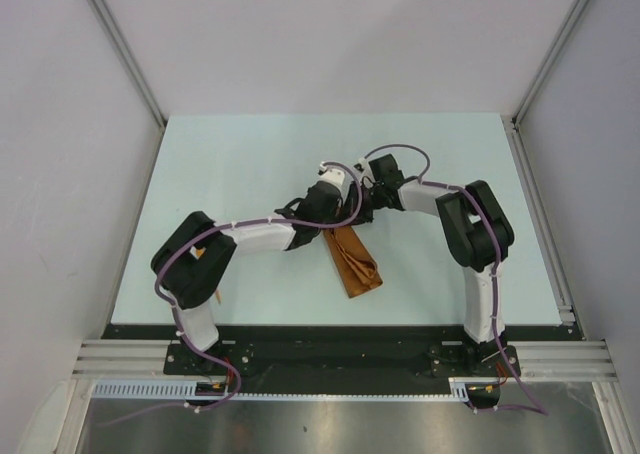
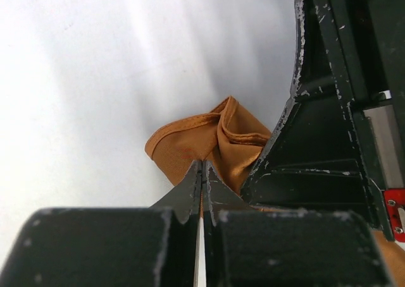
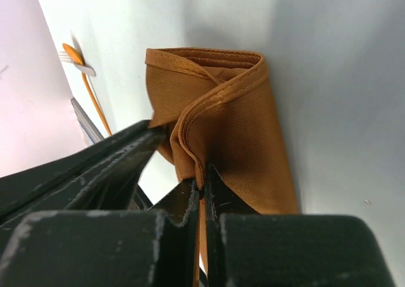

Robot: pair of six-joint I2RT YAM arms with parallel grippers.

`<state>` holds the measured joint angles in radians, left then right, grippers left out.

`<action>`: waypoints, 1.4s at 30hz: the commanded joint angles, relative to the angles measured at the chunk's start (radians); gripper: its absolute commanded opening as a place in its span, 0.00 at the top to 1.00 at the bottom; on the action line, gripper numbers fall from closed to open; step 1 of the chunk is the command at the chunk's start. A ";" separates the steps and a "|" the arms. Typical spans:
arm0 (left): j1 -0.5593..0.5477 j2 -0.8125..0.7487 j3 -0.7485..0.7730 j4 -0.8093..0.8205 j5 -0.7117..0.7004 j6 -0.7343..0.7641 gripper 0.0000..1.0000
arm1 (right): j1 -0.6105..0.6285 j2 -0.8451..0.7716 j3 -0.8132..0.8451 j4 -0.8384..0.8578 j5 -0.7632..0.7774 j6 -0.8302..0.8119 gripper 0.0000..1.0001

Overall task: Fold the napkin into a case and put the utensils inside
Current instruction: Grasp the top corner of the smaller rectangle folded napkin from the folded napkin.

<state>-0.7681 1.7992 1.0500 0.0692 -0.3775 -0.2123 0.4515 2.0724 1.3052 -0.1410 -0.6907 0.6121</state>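
Observation:
The rust-orange napkin (image 1: 354, 264) is folded into a narrow layered strip that runs from both grippers toward the near edge of the table. My left gripper (image 2: 202, 165) is shut on a bunched corner of the napkin (image 2: 186, 145). My right gripper (image 3: 202, 176) is shut on a hemmed edge of the napkin (image 3: 234, 122), close beside the left one. In the top view the two grippers (image 1: 328, 224) (image 1: 356, 218) meet at the strip's far end. An orange spoon (image 3: 77, 55) with a thin handle lies on the table beyond, seen in the right wrist view and partly in the top view.
The pale table (image 1: 230, 164) is bounded by grey walls and metal rails (image 1: 535, 204) at its sides. A thin grey strip (image 3: 86, 121) lies beside the spoon's handle. The right gripper's black finger (image 2: 329, 135) fills the right of the left wrist view.

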 commanded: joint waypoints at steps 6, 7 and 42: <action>0.018 -0.043 -0.051 0.103 0.063 -0.090 1.00 | 0.049 0.063 0.040 0.130 -0.056 0.153 1.00; 0.018 -0.050 -0.059 0.109 0.060 -0.097 1.00 | 0.047 0.072 0.042 0.174 -0.061 0.166 1.00; 0.032 -0.095 -0.151 0.139 0.066 -0.240 1.00 | -0.059 -0.063 -0.253 0.689 -0.171 0.307 0.51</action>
<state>-0.7456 1.7481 0.9085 0.1745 -0.3317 -0.4294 0.4118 2.0537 1.0573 0.4480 -0.8272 0.8841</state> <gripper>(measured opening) 0.003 0.472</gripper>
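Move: Still pinched in the right fingers, the napkin's top corner is right at the right hand's pads; it lies about 3 cm to the right of the shut left fingertips, level with them and about 1 cm lower. The main part of the folded napkin is centred some 9 cm back from the right hand, straight behind it and about 2 cm lower. The spoon lies roughly 27 cm left of the left hand and 13 cm back, on the table. Bringing the pinched corner about 2.5 cm left and slightly down towards the left fingertips, the right hand then spreads its fingers to nearly half open and lets the corner go, backs off some 2 cm to the right, and rises about 3 cm with its fingertips tilting up about 15 degrees. The left fingers stay shut at the flap's edge, easing back and down about 1.5 cm each and rolling left side down. ##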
